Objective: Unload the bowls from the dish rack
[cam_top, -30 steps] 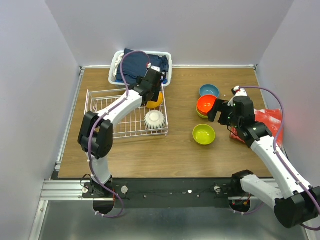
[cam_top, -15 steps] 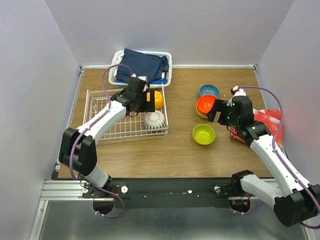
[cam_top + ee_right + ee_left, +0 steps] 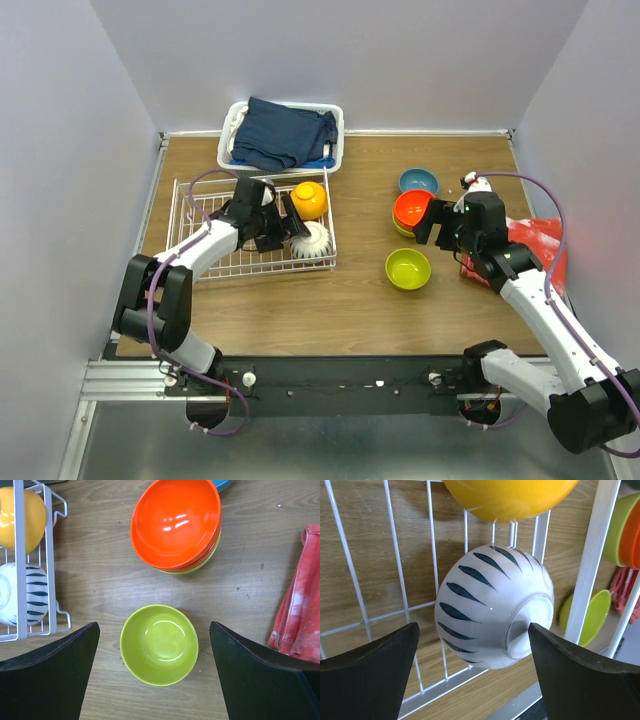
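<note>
The white wire dish rack (image 3: pixel 205 215) holds two bowls at its right end. An orange-yellow bowl (image 3: pixel 309 200) (image 3: pixel 510 497) sits at the back. A white bowl with dark stripes (image 3: pixel 312 240) (image 3: pixel 490 615) lies on its side at the front corner. My left gripper (image 3: pixel 283 228) (image 3: pixel 474 627) is open, low in the rack, with the white bowl just ahead between its fingers, untouched. My right gripper (image 3: pixel 428 224) (image 3: pixel 154 630) hangs open above a lime-green bowl (image 3: pixel 408 268) (image 3: pixel 159 645). A red-orange bowl stacked on others (image 3: pixel 412 209) (image 3: pixel 175 522) and a blue bowl (image 3: pixel 418 181) stand on the table.
A white plastic basket with dark blue cloth (image 3: pixel 285 135) stands behind the rack. A red cloth (image 3: pixel 538 245) (image 3: pixel 300 605) lies at the table's right edge under the right arm. Walls close in the left, back and right sides.
The left gripper has opened and drawn back from over the orange-yellow bowl, coming down left of the white bowl. Both bowls stay in the rack. The right arm has not moved.
</note>
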### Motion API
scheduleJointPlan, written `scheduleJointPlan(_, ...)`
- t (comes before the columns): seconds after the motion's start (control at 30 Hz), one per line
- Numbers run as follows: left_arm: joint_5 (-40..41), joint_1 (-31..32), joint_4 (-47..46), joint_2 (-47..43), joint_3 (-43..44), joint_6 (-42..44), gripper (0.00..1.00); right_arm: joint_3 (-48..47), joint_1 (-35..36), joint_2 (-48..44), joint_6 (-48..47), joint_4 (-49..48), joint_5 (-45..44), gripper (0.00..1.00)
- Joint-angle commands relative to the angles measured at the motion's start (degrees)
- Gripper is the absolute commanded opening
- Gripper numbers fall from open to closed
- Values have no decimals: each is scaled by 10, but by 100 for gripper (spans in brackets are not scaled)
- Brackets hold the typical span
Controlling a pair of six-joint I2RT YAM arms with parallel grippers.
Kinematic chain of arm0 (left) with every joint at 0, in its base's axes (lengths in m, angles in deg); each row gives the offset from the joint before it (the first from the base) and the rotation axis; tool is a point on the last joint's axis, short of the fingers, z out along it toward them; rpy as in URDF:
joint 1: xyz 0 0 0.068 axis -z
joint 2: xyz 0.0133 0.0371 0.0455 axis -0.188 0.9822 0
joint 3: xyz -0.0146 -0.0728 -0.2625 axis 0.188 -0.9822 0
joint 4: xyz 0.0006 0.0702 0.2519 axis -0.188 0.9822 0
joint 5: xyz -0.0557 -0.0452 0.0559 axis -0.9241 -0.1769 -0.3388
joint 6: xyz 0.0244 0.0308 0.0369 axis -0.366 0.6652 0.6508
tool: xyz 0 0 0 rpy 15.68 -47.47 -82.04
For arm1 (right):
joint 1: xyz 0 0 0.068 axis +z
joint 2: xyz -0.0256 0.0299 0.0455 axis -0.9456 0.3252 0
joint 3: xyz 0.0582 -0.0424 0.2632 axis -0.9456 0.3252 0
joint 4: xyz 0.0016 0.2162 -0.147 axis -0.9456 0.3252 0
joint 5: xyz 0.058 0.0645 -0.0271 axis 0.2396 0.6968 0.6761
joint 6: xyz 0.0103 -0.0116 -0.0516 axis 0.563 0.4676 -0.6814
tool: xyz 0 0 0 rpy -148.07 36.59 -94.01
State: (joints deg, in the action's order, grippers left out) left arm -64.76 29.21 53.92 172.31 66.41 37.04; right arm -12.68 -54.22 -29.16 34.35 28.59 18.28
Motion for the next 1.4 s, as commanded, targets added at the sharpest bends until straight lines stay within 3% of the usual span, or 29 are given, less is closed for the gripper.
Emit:
scheduleJointPlan(0.0, -61, -13, -85, -3, -29, -75, 99, -6, -2, -4, 2, 13, 10, 98)
scheduleJointPlan(0.57, -65, -13, -140, 0, -84, -143, 98, -2, -2, 1, 2, 6, 12, 98)
scheduleJointPlan(0.77, -67, -13, -132, -16, -73, -139, 81, 1, -3, -3, 2, 7, 11, 98)
scheduleJointPlan(0.9, -62, -13, -105, -30, -62, -127, 64, 3, -2, -5, 5, 4, 14, 98)
scheduleJointPlan(1.2, -23, -13, -21, -60, -25, -81, 61, 5, -2, -7, 5, 2, 20, 98)
scheduleJointPlan(1.37, -9, -13, 2, -79, -10, -72, 51, 6, -2, -11, 7, -3, 29, 98)
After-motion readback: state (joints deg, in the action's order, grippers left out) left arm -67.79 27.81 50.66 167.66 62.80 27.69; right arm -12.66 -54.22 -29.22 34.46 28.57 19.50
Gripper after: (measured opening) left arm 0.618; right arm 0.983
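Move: The white bowl with dark stripes, leaning in the rack, sits just beyond the left hand's open fingers: about 4 cm to the right, level fore and aft, some 3 cm below. The yellow bowl is about 8 cm farther out and 4 cm to the right, equally low; the rack's right rail runs some 8 cm to the right and 2 cm ahead, at about hand height. From the right hand the striped bowl lies some 26 cm left, 4 cm ahead and 12 cm down. The left fingers close onto the striped bowl, one at its rim side and the other by its foot. Before that the hand eases about 1.5 cm to the right and slightly down, rolling some 15 degrees so its left side dips; with the fingers part closed it rises nearly 3 cm, drifting back left, and the fingers tighten further as it climbs. ##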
